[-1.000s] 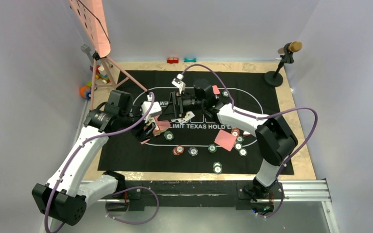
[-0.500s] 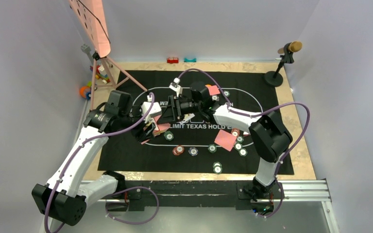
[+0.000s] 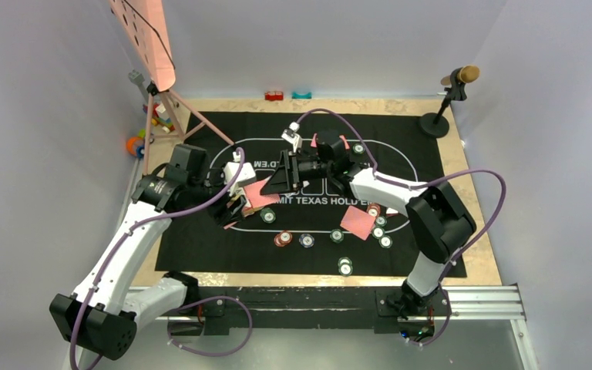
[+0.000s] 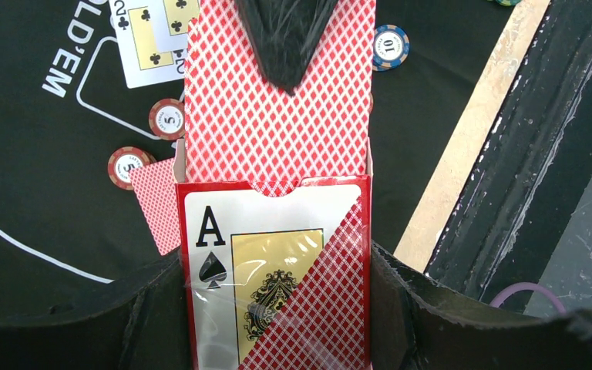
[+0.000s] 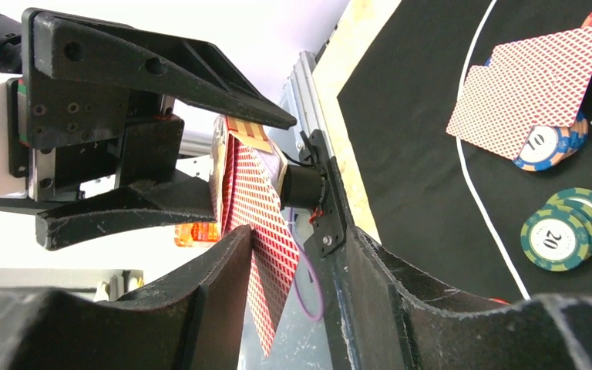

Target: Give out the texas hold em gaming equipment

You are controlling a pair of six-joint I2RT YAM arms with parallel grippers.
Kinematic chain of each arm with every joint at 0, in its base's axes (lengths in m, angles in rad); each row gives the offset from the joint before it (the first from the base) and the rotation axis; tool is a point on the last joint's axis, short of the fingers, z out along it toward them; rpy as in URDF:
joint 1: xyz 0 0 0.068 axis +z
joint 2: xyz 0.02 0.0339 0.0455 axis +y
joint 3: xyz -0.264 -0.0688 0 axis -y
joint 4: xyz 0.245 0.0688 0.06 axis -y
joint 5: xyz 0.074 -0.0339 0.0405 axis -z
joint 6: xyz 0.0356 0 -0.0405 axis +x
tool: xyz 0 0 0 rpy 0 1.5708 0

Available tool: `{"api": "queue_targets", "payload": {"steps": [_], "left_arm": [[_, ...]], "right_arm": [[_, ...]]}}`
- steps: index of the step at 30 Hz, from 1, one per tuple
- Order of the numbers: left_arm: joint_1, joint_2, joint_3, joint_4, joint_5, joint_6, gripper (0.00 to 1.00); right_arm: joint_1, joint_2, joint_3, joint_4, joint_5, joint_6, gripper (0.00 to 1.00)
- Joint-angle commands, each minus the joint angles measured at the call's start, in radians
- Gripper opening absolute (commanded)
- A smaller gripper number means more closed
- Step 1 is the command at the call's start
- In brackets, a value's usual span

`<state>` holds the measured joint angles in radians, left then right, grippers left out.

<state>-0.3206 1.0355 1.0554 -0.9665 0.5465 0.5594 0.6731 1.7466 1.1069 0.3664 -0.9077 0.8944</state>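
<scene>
My left gripper [image 3: 235, 205] [image 4: 276, 293] is shut on a red card box [image 4: 274, 270] with an ace of spades on its front. Red-backed cards [image 4: 277, 123] stick far out of its open top. My right gripper [image 3: 271, 186] [image 5: 299, 239] reaches in from the right; its jaws stand apart around the outermost card [image 5: 266, 254], which lies against one finger [image 5: 223, 262], with a gap to the other. Chips [image 3: 283, 238] and a face-down card [image 3: 357, 222] lie on the black mat [image 3: 420, 158]. Two face-up cards [image 4: 150, 38] lie beyond the box.
A pink tripod [image 3: 171, 100] and toy blocks [image 3: 154, 122] stand at the mat's back left. A small microphone stand [image 3: 436, 119] is at the back right. Red [image 3: 274, 95] and teal [image 3: 301, 95] blocks lie at the far edge. More chips [image 3: 344, 267] sit near the front.
The right gripper has narrowed its jaws and shifted right at the box's mouth. A red-backed card now shows further out between the two grippers. The left arm has held still.
</scene>
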Motion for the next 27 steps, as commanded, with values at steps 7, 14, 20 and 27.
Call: {"api": "queue_targets", "payload": {"steps": [7, 14, 20, 27], "left_arm": [[0.008, -0.029, 0.019, 0.042, 0.039, -0.017, 0.0], [0.008, -0.035, 0.009, 0.046, 0.036, -0.015, 0.0], [0.008, -0.037, 0.005, 0.047, 0.036, -0.015, 0.0], [0.008, -0.039, 0.0, 0.041, 0.04, -0.016, 0.0]], "right_arm": [[-0.041, -0.116, -0.044, 0.01, -0.002, -0.007, 0.37], [-0.096, -0.171, -0.063, -0.057, 0.007, -0.05, 0.16], [-0.158, -0.211, -0.058, -0.139, 0.013, -0.102, 0.06], [-0.196, -0.224, 0.035, -0.423, 0.14, -0.271, 0.0]]}}
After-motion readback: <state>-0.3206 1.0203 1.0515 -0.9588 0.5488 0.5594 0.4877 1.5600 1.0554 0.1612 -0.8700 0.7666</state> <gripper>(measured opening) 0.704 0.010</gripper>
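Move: The top card, drawn part-way from the card box, is right at the right hand: its middle about 1 cm left, 1 cm back and 1 cm above, between the open fingers. The card box, in the left gripper, is some 6 cm left, 2 cm back and 2 cm higher; a green chip lies about 2 cm left, 1 cm back, 18 cm below. From the left hand the top card is about 6 cm right, 2 cm ahead and 3 cm below. Draw the right hand off to the right, about 7 cm away from the card box, shutting its half-open fingers on the top card as it goes. Rise some 3 cm at first, then bear forward about 4 cm and ease down slightly, turning some 10 degrees clockwise. Keep the left gripper still, holding the box. ##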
